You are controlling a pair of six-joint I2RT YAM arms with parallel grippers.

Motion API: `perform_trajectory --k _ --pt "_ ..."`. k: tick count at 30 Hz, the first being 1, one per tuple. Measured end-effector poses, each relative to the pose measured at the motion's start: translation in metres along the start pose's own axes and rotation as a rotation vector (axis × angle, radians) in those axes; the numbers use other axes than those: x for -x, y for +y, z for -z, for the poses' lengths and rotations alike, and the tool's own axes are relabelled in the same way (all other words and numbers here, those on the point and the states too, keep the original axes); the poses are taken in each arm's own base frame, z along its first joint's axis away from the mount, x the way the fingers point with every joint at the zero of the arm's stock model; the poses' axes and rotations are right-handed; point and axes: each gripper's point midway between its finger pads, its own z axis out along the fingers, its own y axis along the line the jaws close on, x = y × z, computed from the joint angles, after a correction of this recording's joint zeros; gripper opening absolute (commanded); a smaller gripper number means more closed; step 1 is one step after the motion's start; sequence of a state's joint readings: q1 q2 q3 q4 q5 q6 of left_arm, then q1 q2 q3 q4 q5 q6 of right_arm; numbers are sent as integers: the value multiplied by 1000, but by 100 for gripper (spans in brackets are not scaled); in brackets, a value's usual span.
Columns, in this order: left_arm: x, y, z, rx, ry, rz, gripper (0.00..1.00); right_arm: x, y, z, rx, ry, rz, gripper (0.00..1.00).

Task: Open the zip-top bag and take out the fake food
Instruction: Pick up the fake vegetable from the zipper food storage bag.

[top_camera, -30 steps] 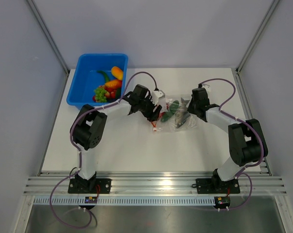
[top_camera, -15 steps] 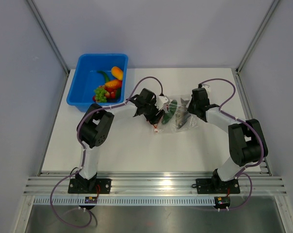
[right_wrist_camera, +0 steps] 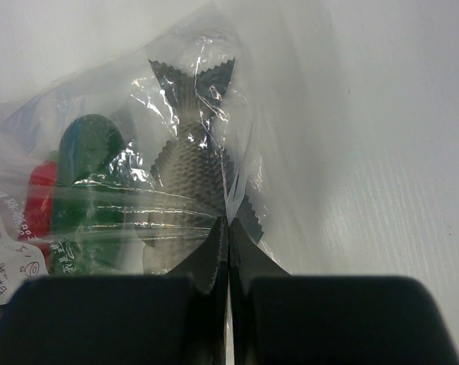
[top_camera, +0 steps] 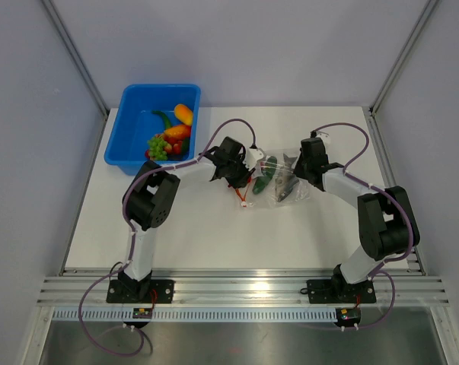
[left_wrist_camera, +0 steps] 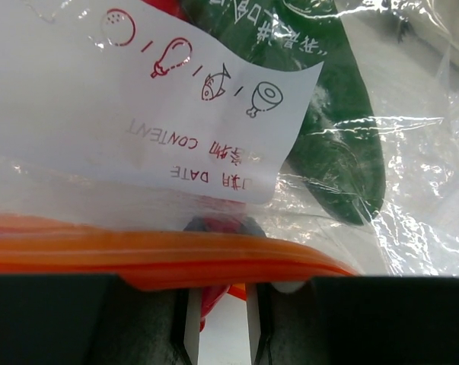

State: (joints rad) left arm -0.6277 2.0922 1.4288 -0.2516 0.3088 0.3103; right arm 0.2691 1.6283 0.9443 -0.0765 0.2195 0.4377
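Note:
The zip-top bag (top_camera: 278,179) lies on the white table between my two grippers. In the left wrist view its white label (left_wrist_camera: 138,99) and orange zip strip (left_wrist_camera: 176,257) fill the frame, with a green cucumber (left_wrist_camera: 343,137) inside. My left gripper (top_camera: 244,169) sits at the zip edge. Its jaws (left_wrist_camera: 219,319) stand a narrow gap apart, with something red between them and the table showing through. My right gripper (top_camera: 299,175) is shut (right_wrist_camera: 229,228) on the clear film beside the grey fish (right_wrist_camera: 195,152). A green piece (right_wrist_camera: 84,163) and a red piece (right_wrist_camera: 40,198) also show inside.
A blue tub (top_camera: 119,144) at the back left holds several toy foods (top_camera: 172,133). The left arm's cable loops above the bag. Grey walls close in the table on both sides.
My left gripper has come down onto the bag's zip edge and its jaws have narrowed a lot. The right gripper and the bag have stayed in place.

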Motion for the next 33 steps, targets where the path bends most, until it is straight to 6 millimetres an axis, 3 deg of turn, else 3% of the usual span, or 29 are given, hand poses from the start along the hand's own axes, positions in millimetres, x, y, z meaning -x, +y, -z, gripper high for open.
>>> perform_trajectory --k 5,18,28,33 --pt "-2 2 9 26 18 3 8 0 -2 0 -10 0 -10 0" --pt "10 22 59 185 82 0 4 2 -8 -1 -23 -1 -33 0" --pt "-5 40 73 297 166 31 2 1 -11 -1 -33 6 -45 0" --pt "2 40 82 293 181 43 1 0 -14 -1 -41 13 -52 0"
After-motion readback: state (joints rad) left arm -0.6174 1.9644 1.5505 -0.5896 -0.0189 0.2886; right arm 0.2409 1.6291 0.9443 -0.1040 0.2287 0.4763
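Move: The left fingers already pinch the red pepper at the bag's mouth. The blue bin it goes to has its middle about 33 cm to their left and 22 cm ahead. The cucumber, inside the bag, lies some 9 cm right and 3 cm ahead, with the fish about 17 cm right and nearly level. From the right fingers, shut on the bag's closed edge, the pepper is roughly 21 cm left and 2 cm back, a few centimetres lower. Keeping its pinch near the pepper's end, the left hand draws it out through the orange mouth, up and left together to about 5 cm high, then level to the left and slightly forward before a last small rise, rolling some 15 degrees left side up and turning counter-clockwise. The right hand keeps hold of the bag, easing about a centimetre right. ##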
